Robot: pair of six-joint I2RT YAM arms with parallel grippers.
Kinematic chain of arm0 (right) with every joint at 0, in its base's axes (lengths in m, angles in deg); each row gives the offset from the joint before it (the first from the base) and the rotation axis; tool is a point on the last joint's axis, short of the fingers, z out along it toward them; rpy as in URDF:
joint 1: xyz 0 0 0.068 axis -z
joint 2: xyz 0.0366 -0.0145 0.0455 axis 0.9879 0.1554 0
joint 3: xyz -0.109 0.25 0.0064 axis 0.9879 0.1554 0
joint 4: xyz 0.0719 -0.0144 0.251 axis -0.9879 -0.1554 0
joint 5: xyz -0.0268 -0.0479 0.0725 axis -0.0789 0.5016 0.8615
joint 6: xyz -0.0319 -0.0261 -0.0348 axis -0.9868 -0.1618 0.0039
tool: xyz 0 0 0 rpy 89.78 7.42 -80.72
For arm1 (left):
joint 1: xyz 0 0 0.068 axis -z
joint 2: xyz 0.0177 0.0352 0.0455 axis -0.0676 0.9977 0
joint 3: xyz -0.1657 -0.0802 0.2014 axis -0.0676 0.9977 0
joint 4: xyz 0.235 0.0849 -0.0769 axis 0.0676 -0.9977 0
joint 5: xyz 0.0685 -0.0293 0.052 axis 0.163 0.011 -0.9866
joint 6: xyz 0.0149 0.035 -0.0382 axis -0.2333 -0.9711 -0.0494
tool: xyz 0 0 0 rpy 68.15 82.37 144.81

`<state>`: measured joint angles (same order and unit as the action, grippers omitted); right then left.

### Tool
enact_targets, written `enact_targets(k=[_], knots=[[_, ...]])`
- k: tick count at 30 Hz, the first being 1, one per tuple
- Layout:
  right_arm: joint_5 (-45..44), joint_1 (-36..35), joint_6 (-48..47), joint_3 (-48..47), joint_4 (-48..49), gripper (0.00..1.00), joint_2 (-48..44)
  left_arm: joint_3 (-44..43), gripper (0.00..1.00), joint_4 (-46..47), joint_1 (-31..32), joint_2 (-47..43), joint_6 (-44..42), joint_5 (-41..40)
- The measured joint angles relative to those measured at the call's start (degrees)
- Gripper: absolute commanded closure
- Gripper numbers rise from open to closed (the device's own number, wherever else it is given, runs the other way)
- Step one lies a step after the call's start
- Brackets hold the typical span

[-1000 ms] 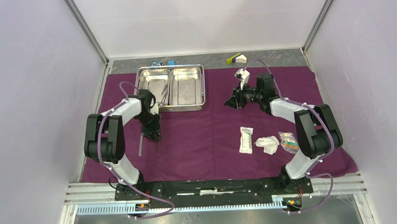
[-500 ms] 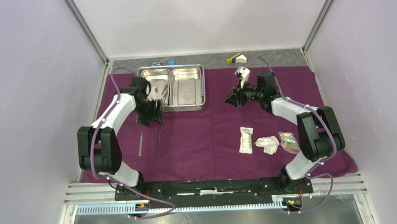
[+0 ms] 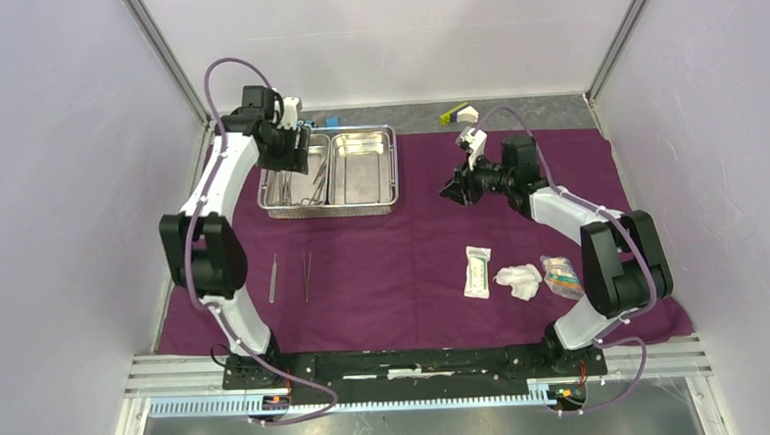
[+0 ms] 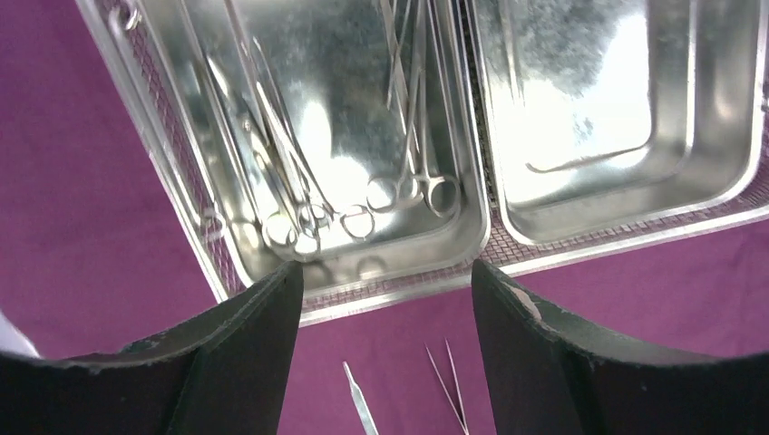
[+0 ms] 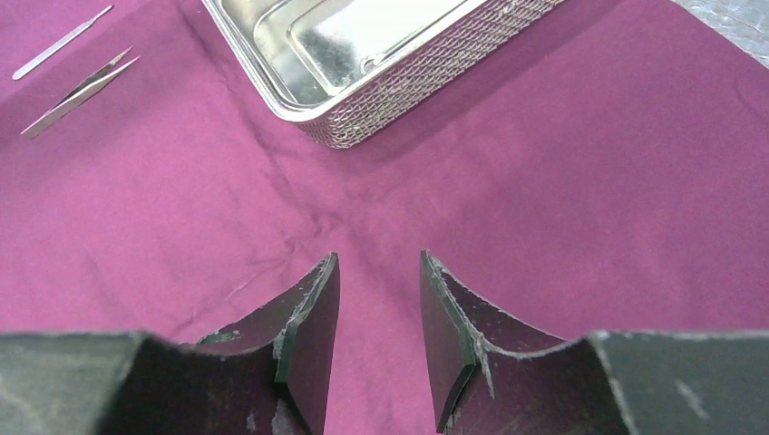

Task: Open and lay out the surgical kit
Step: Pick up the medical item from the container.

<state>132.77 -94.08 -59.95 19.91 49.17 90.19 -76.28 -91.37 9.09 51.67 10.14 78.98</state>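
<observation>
The dark purple cloth (image 3: 402, 256) lies spread over the table. On its back left stands the steel tray (image 3: 332, 212). Ring-handled forceps (image 4: 399, 192) lie in the tray's left compartment, and the right one is empty. My left gripper (image 3: 290, 155) hangs open and empty above the left compartment. Tweezers (image 3: 306, 277) and a slim flat tool (image 3: 273, 278) lie on the cloth in front of the tray. My right gripper (image 3: 451, 193) hovers open over bare cloth (image 5: 544, 181), right of the tray (image 5: 408, 100).
A white packet (image 3: 478, 271), white gauze (image 3: 518, 280) and a small clear packet (image 3: 560, 274) lie in a row on the cloth's right front. Behind the cloth sit a small blue block (image 3: 331, 122) and a yellow-green and white piece (image 3: 458, 113). Walls close in both sides.
My left gripper opened wider, then rose and swung back over the tray's left compartment. The right arm barely shifted.
</observation>
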Motion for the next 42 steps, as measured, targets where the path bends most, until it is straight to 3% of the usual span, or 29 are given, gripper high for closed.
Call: enact_targets(k=[6,15,26,37,39,42], knots=[[0.02,1.64,-1.09,0.0,-0.94,0.56,-0.04,-5.49,0.29,0.33,-0.63,12.24,-1.7,-0.52],[0.68,4.22,-1.44,-0.04,-1.18,0.57,0.28,-12.79,0.36,0.52,-2.93,23.65,-2.05,-3.15],[2.49,4.85,-1.38,-0.33,-1.4,0.58,3.39,-14.88,0.45,1.99,-3.65,27.19,-2.05,-6.73],[4.59,6.43,-0.83,-0.33,-1.36,0.59,3.41,-15.74,0.62,2.82,-3.82,29.7,-1.99,-6.51],[4.87,6.67,-0.68,-0.33,-1.31,0.59,3.5,-15.76,0.63,2.84,-3.89,29.7,-1.99,-6.4],[5.4,6.95,-0.31,-0.33,-1.2,0.59,3.87,-15.78,0.54,2.84,-3.98,29.73,-1.99,-6.32]])
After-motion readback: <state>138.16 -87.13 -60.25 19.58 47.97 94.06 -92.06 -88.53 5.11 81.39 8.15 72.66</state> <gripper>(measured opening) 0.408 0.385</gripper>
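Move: The aim is the ringed instruments lying in the left part of the tray's left compartment: from the left hand about 6 cm ahead, 4 cm to its left and 15 cm down. The second instrument bundle lies some 6 cm ahead and 5 cm right. On the cloth, the tweezers are about 20 cm back and 1 cm right, the scalpel 21 cm back and 8 cm left. From the right hand, the ringed instruments are roughly 9 cm ahead, 44 cm left and 11 cm lower. Sink the left gripper about 14 cm into the tray's left compartment while reaching some 8 cm forward and 5 cm left, so its fingertips straddle the ringed instruments. Tip the fingers slightly more downward and narrow them to about half their starting gap, slowing near the bottom. Let the empty right hand ease a few centimetres right and slightly down, over bare cloth. ##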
